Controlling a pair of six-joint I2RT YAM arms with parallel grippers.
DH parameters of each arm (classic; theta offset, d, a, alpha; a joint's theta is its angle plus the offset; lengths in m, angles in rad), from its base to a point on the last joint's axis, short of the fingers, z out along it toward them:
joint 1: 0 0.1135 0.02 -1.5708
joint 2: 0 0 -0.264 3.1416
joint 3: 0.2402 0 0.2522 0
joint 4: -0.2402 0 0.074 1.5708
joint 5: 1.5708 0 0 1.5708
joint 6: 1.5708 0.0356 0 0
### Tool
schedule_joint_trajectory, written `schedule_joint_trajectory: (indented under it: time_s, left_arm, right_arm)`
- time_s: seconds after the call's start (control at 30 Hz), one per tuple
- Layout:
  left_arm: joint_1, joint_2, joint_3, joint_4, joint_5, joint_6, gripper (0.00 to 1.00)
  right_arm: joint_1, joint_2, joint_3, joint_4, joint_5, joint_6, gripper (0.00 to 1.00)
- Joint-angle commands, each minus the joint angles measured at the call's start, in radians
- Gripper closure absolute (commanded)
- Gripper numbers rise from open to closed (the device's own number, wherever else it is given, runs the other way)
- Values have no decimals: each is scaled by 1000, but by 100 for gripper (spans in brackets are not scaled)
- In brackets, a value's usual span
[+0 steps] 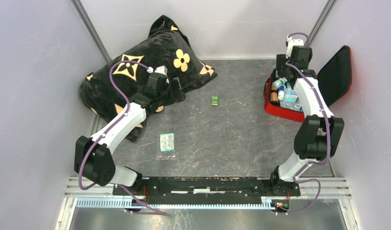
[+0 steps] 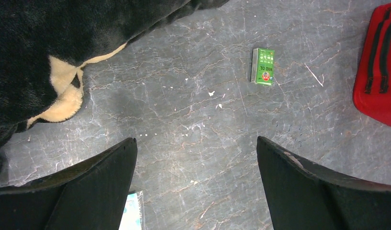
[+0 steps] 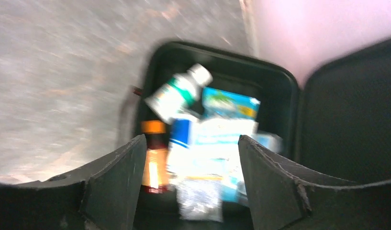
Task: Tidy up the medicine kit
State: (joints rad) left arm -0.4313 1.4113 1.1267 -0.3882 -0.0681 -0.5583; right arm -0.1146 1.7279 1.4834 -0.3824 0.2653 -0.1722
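Observation:
The medicine kit (image 1: 279, 111) is a red case lying open at the right wall, its black-lined lid (image 1: 338, 72) leaning back. Inside, the blurred right wrist view shows a white bottle (image 3: 176, 93), an amber bottle (image 3: 154, 158), blue-and-white boxes (image 3: 227, 129) and a silvery pack (image 3: 200, 199). My right gripper (image 3: 192, 139) hangs open just over these, gripping nothing. My left gripper (image 2: 197, 141) is open and empty above the table beside the pillow. A small green box (image 2: 263, 66) lies ahead of it, and a pale blister pack (image 1: 167, 143) lies nearer the arms' bases.
A big black pillow with gold flowers (image 1: 136, 67) fills the back left corner, right against the left arm. Walls close in the left, back and right sides. The kit's red edge (image 2: 380, 72) shows at the right of the left wrist view.

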Motion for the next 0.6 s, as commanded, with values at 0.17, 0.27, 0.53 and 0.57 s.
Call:
schedule_joint_trajectory:
  time_s: [0.17, 0.27, 0.53, 0.57]
  left_arm:
    - [5, -18, -4, 26, -10, 32, 0]
    - [5, -34, -17, 26, -17, 38, 0]
    - [5, -64, -29, 19, -22, 45, 0]
    - [5, -72, -30, 17, -30, 49, 0]
  right_arm:
    - [196, 34, -40, 201, -414, 450, 7]
    - [290, 79, -35, 237, -367, 514, 2]
    - [553, 102, 2, 232, 233, 270, 2]
    - [546, 94, -23, 262, 230, 237, 2]
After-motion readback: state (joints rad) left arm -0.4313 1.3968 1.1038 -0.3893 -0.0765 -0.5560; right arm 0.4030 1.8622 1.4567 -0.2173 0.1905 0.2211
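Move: The green box lies far off to my right hand's left, about 40 cm, some 6 cm nearer my base and 18 cm below. A thin white sliver lies on the table about 14 cm to the right of the box and roughly level with it. The red case is right below this hand, its middle about 5 cm back, 1 cm to the right and 15 cm down. For my left hand the box is about 22 cm to the right, 5 cm ahead and 16 cm below. I sweep my empty right hand quickly left, nearly 30 cm, out from over the red case and across the open table towards the green box, lifting a few centimetres at first, then sinking to about 5 cm below where I began. On the way I open the fingers from three-quarters to fully wide, swing the hand some 20 degrees counter-clockwise and roll its left side up. I touch nothing. ##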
